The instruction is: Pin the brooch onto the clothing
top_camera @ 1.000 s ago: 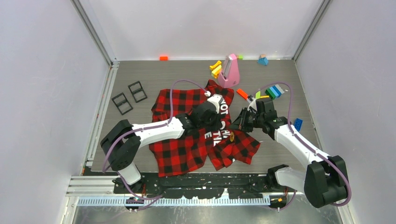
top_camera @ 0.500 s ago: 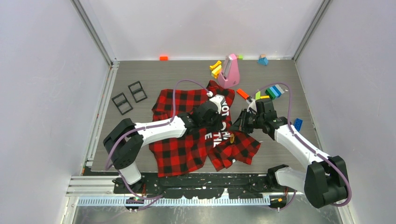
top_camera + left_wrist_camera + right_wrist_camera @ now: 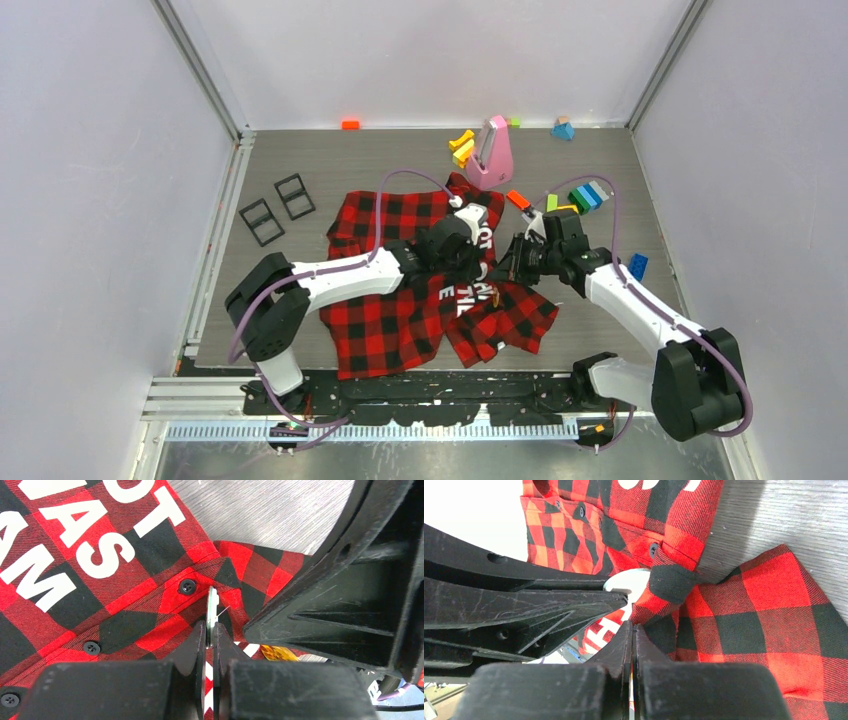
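The clothing [image 3: 400,310], a red-and-black check shirt with white lettering, lies crumpled mid-table. My left gripper [image 3: 483,262] is over its lettered part, shut on the brooch [image 3: 213,605], a thin pale disc seen edge-on with a fine pin beside it. The disc's tip sits against a raised fold of the clothing [image 3: 150,600] near a black button [image 3: 188,585]. My right gripper [image 3: 512,264] faces the left one at close range. Its jaws [image 3: 632,627] are shut on that bunched fold of clothing [image 3: 744,610]. The brooch [image 3: 624,581] shows white just beyond them.
A small amber piece [image 3: 278,653] lies on the shirt under the grippers. A pink upright object [image 3: 491,152] and coloured blocks [image 3: 588,195] stand behind the shirt. A blue block [image 3: 638,266] lies right; two black frames [image 3: 278,208] lie left.
My left gripper has barely moved over the lettering. The right gripper has also barely moved. Both have stayed shut.
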Robot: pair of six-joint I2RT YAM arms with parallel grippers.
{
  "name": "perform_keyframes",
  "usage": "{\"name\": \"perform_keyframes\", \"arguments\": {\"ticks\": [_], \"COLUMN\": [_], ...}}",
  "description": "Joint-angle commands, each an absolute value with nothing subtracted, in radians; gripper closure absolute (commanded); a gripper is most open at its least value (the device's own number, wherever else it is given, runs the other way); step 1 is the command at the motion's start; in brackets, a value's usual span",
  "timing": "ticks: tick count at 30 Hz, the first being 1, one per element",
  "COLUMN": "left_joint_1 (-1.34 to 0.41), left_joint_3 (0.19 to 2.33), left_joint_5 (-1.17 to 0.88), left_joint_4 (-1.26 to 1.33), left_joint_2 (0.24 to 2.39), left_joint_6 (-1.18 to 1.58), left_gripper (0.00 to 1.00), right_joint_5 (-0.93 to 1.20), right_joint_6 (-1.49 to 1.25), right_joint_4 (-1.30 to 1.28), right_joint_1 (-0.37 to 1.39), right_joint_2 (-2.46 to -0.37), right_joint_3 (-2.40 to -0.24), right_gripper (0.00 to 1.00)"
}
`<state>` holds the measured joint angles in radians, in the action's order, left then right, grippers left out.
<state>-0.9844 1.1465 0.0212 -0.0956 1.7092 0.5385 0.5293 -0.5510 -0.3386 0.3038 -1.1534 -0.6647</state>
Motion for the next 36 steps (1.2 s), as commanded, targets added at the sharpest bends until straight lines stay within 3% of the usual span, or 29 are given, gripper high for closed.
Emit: {"name": "perform_keyframes", "arguments": {"ticks": [1,15,17,21,23,28,36], "left_joint_1": [-0.991,-0.955,-0.939,-0.895,-0.879,-0.836,-0.83], "left_joint_3": [1.166,1.075,1.059,1.01,0.993,0.969,0.963], "left_joint_5": [-0.031,-0.141,-0.152,-0.201,-0.241,-0.315,-0.341], "left_joint_4": [-0.053,0.125,0.141,0.202,0.225,0.265,0.297], "left_joint_2": [1.701,1.652,1.647,1.635,1.626,1.612,1.613], "left_joint_6": [0.536,0.702,0.719,0.762,0.759,0.752,0.767], "left_gripper": [1.0,1.0,1.0,1.0,1.0,1.0,1.0], "right_joint_5": [0.551,0.55,0.548,0.506,0.467,0.434,0.49], "right_joint_6": [-0.539,-0.545,-0.544,-0.528,-0.514,-0.453,-0.477], "right_joint_4": [-0.321,-0.297,-0.307,-0.372,-0.407,-0.463,-0.392], "right_joint_1": [0.318,0.334,0.334,0.334,0.334,0.33,0.33], "right_joint_2": [-1.175,-1.183,-1.169,-1.101,-1.076,-1.08,-1.069], "right_joint_3": [-0.697,-0.674,-0.677,-0.705,-0.73,-0.815,-0.755], "right_gripper": [0.99,0.98,0.91,0.55,0.46,0.42,0.46]}}
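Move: The raised fold of the clothing near its right edge lies at the right hand's shut fingertips, about 1 cm below the hand point. From the left hand, which holds the white brooch edge-on, the fold is about 3 cm to the right and 1 cm down. A second, amber brooch lies some 4 cm back and 3 cm right of the left hand, about 3 cm lower; the top button is about 4 cm ahead, 1 cm right and 2 cm down. The clothing's fold, held against the white brooch, is let go by the right hand, which first sinks about 1 cm, then opens its fingers to just over half and rises off some 5 cm, drifting slightly forward. The left hand keeps its pinch on the brooch, eases a centimetre back and right, returns forward and left, then lifts about 2 cm while its wrist rolls and tilts roughly 20 degrees, right side rising. ##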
